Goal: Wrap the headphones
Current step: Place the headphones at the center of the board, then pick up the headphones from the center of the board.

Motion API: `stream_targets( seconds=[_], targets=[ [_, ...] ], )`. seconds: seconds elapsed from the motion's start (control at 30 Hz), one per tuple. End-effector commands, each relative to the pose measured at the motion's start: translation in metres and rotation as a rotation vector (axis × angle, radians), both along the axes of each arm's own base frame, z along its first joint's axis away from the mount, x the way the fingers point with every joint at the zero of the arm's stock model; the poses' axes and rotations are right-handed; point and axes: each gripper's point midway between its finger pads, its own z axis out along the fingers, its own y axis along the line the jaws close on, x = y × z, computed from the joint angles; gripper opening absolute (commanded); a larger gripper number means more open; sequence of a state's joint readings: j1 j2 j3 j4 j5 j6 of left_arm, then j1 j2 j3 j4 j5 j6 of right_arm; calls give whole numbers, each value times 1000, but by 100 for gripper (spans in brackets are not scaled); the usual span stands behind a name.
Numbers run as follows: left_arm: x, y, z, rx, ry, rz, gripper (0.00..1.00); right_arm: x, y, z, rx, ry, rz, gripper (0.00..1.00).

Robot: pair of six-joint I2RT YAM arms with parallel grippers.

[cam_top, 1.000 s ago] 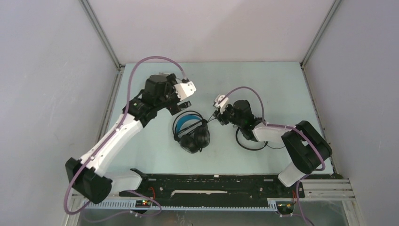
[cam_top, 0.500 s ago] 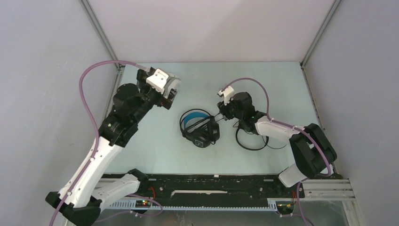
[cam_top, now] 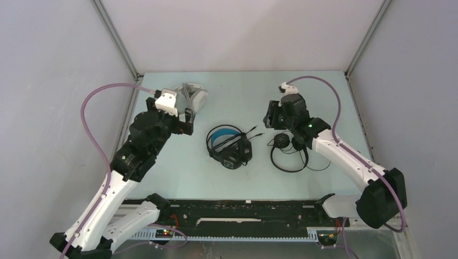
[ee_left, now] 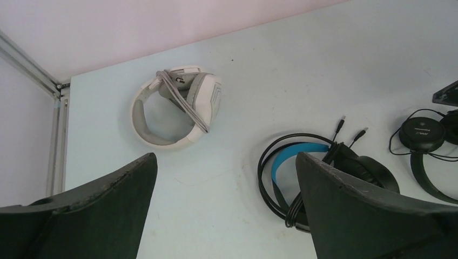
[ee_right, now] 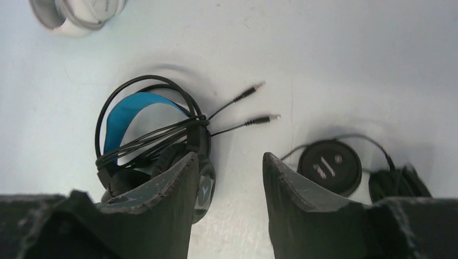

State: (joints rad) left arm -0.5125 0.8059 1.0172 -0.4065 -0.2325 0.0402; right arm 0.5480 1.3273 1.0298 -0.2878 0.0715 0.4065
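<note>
Three headphones lie on the pale table. The white-grey set [cam_top: 194, 97] [ee_left: 178, 105] lies at the back left with its grey cable wound round it. The black set with blue lining [cam_top: 229, 147] [ee_left: 324, 162] [ee_right: 146, 129] lies in the middle, its cable looped across the band and two plugs [ee_right: 259, 102] pointing right. The slim black set [cam_top: 289, 152] [ee_right: 329, 167] lies to its right with loose cable around it. My left gripper [cam_top: 187, 122] [ee_left: 224, 159] hangs wide open between the white and blue sets. My right gripper [cam_top: 269, 118] [ee_right: 229, 155] hovers open and empty between the two black sets.
Metal frame posts [cam_top: 121, 51] and grey walls close in the table [cam_top: 237, 86] on the left, back and right. A black rail [cam_top: 243, 210] with the arm bases runs along the near edge. The left arm's purple cable [cam_top: 89, 113] arcs out toward the left wall.
The right gripper let go of the blue-lined set's cable, then rose and drew back to the right. The left arm pulled away to the left. The blue-lined set shifted slightly right.
</note>
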Motion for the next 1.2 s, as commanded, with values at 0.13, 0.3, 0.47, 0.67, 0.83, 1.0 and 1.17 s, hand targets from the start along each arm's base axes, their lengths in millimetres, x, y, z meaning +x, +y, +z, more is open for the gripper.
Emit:
stream_targets(
  seconds=[0.13,0.3,0.47,0.67,0.83,1.0,1.17],
  targets=[
    [-16,-9,1,-74,-71,-84,100,-52,-25,-25,-104,190,-45,53],
    [-21,-17,-4,-45,-85,-125,100,-75,-10,-66,-266,165,152,53],
    [-23,-8,-6,-21,-96,-81,100,-80,-1,-97,-261,177,207,53],
    [-25,-9,-3,-24,-110,-93,99,-81,-10,-124,-363,184,203,53],
    [-26,-7,-2,-19,-115,-84,98,-87,-14,-141,-368,229,180,53],
    [-26,-9,-1,-22,-119,-95,98,-86,-18,-153,-377,249,155,53],
    [-27,-10,-2,-23,-121,-102,97,-86,-23,-171,-371,297,128,51]
  ],
)
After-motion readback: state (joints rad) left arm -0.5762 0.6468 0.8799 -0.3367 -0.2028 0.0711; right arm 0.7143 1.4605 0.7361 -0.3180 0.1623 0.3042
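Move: The black Panasonic headphones lie about 11 cm to the right of the right hand, some 4 cm back and roughly 19 cm below it. The wrapped blue-banded headphones lie about 14 cm left of that hand and 3 cm back, their two cable plugs only 3 cm left and some 6 cm ahead, all near table level. From the left hand, the Panasonic pair is about 44 cm to the right, 2 cm ahead and 33 cm down. Down and back, the right hand sinks about 16 cm while drawing back some 9 cm, finishing almost straight down, into the gap between the two black headphones, close over the left side of the Panasonic headband. The wrist tips the fingers further down and dips its left side about 20 degrees; the fingers stay half open, with no touch visible. The empty left hand, wide open, eases back a little. ##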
